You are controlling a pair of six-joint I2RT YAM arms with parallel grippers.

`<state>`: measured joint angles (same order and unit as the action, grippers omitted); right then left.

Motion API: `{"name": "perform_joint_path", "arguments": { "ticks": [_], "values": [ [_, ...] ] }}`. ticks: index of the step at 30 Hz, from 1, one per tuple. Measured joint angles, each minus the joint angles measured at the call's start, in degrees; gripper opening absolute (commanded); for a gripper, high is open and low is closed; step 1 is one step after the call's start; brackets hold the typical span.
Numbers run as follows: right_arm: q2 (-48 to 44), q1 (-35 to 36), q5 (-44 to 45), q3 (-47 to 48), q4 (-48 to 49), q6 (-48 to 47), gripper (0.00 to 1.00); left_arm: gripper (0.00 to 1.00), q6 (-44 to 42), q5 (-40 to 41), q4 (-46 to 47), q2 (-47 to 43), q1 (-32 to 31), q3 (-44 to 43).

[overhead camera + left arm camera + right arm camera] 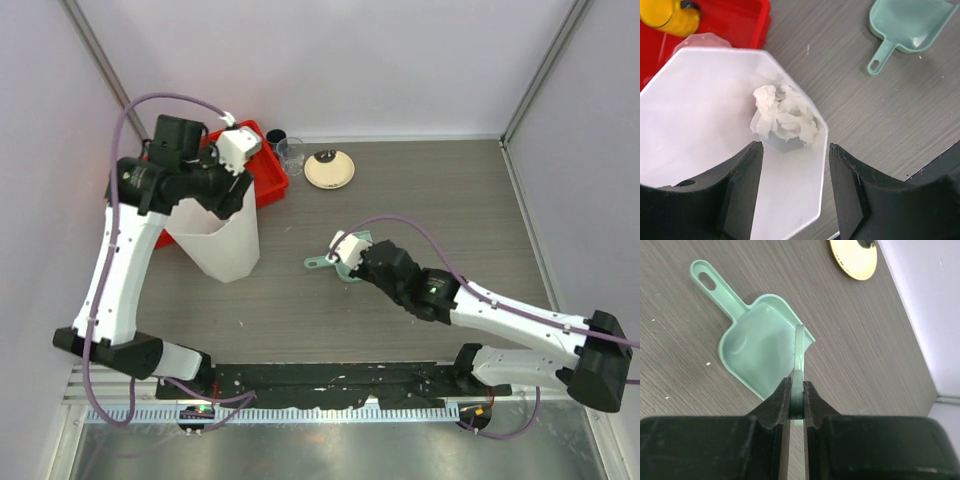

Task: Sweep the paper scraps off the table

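Several crumpled white paper scraps point(782, 120) lie at the bottom of a tall white bin point(215, 240), also seen from above in the left wrist view point(700, 115). My left gripper point(795, 165) is open over the bin's near rim, one finger inside and one outside. In the top view it point(228, 197) sits at the bin's mouth. My right gripper point(797, 387) is shut on a thin green tool point(799, 347) seen edge-on, just above a green dustpan point(760, 347) lying on the table point(440, 210). I see a few tiny white scraps on the table itself.
A red tray point(262, 175) stands behind the bin, with a yellow object point(670, 15) in it. A clear cup point(291, 153), a dark cup point(275, 137) and a round cream plate point(329, 169) stand at the back. The dustpan point(335, 262) lies mid-table.
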<state>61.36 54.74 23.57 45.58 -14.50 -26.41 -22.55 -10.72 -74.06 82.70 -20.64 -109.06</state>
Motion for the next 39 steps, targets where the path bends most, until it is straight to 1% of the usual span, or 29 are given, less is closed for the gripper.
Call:
{"name": "perform_joint_path", "arguments": {
  "ticks": [5,7,8,9,10,11,12,13,14,15,17,18,23,26,27,30,34,36,39],
  "values": [
    [6.4,4.2,4.2,-0.9,5.7,-2.7,0.01,0.61,1.6,-0.6,-0.1,-6.4,6.4,0.4],
    [8.3,5.1,4.9,-1.2,7.4,-2.8,0.01,0.65,1.9,-0.9,-0.2,-8.5,8.8,0.4],
    [8.9,5.6,5.0,-1.5,7.9,-2.9,0.03,0.67,2.2,-0.9,-0.2,-9.2,9.7,0.4],
    [9.6,6.0,4.8,-1.6,8.3,-2.8,0.07,0.71,2.6,-0.8,-0.3,-9.9,10.8,0.4],
    [9.9,6.6,4.5,-1.6,8.5,-2.8,0.22,0.71,3.0,-0.5,-0.3,-10.6,11.9,0.4],
    [10.3,7.2,4.0,-1.6,8.8,-2.6,0.32,0.72,3.2,0.0,-0.3,-11.0,12.8,0.5],
    [10.7,7.6,3.5,-1.6,8.9,-2.3,0.4,0.79,3.8,0.3,-0.2,-11.3,13.5,0.6],
    [11.1,7.9,3.1,-1.4,8.8,-1.8,0.51,0.85,4.3,1.2,0.0,-11.7,14.5,0.9],
    [11.6,8.2,2.3,-1.2,8.3,-1.3,0.55,0.97,4.6,1.9,0.1,-11.9,15.1,1.1],
    [12.2,8.3,1.5,-0.6,7.4,-0.7,0.66,1.0,5.4,2.7,0.3,-12.1,16.3,1.5],
    [13.1,8.6,0.1,0.9,5.1,0.6,0.69,1.0,6.8,4.5,1.0,-12.4,18.1,2.1],
    [13.4,8.7,-0.5,1.6,3.9,1.3,0.86,1.0,7.6,5.5,1.8,-12.6,19.6,2.6],
    [12.6,8.9,-4.9,3.9,0.3,3.9,0.87,1.0,12.4,13.2,8.6,-14.8,25.8,8.6],
    [9.2,8.9,-9.2,4.0,-0.9,4.7,0.88,1.0,15.7,17.6,13.9,-15.8,29.6,14.0],
    [7.8,8.9,-10.6,4.0,-1.0,4.9,0.89,1.0,16.8,18.6,15.6,-15.9,31.2,15.8],
    [3.3,8.9,-15.1,4.8,-1.1,5.6,0.89,1.0,20.0,20.9,19.9,-16.1,35.7,20.5],
    [0.9,7.5,-18.7,7.6,-0.9,7.6,0.89,1.0,24.0,25.8,25.6,-17.7,40.2,26.8],
    [0.8,4.1,-20.3,9.3,-0.6,10.2,0.89,1.0,25.3,28.4,29.4,-19.6,42.3,30.9],
    [0.9,-5.4,-20.8,10.7,0.0,14.7,0.9,1.0,26.3,31.6,35.5,-22.7,45.4,38.2]
  ]
}}
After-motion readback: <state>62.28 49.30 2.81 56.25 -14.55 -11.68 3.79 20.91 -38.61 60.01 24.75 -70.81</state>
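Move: My right hand holds the brush; the dustpan lies about 8 cm to its left, 4 cm ahead and 17 cm below. From the same hand, the cream lid is some 29 cm ahead and 11 cm left, the white bin 37 cm left and 5 cm ahead. My empty left hand has the bin's middle about 6 cm left, 3 cm ahead and 20 cm below, the red tray 21 cm ahead and 14 cm left, the dustpan 25 cm right, 1 cm ahead. With my right hand I carry the brush left and down, about 5 cm each way, to the dustpan, open my fingers to let go of it, draw back while climbing some 11 cm, then swing forward and slightly right. Meanwhile my left hand sweeps about 30 cm left above and past the bin, rising then sinking, turning some 85 degrees counter-clockwise and opening wide. ##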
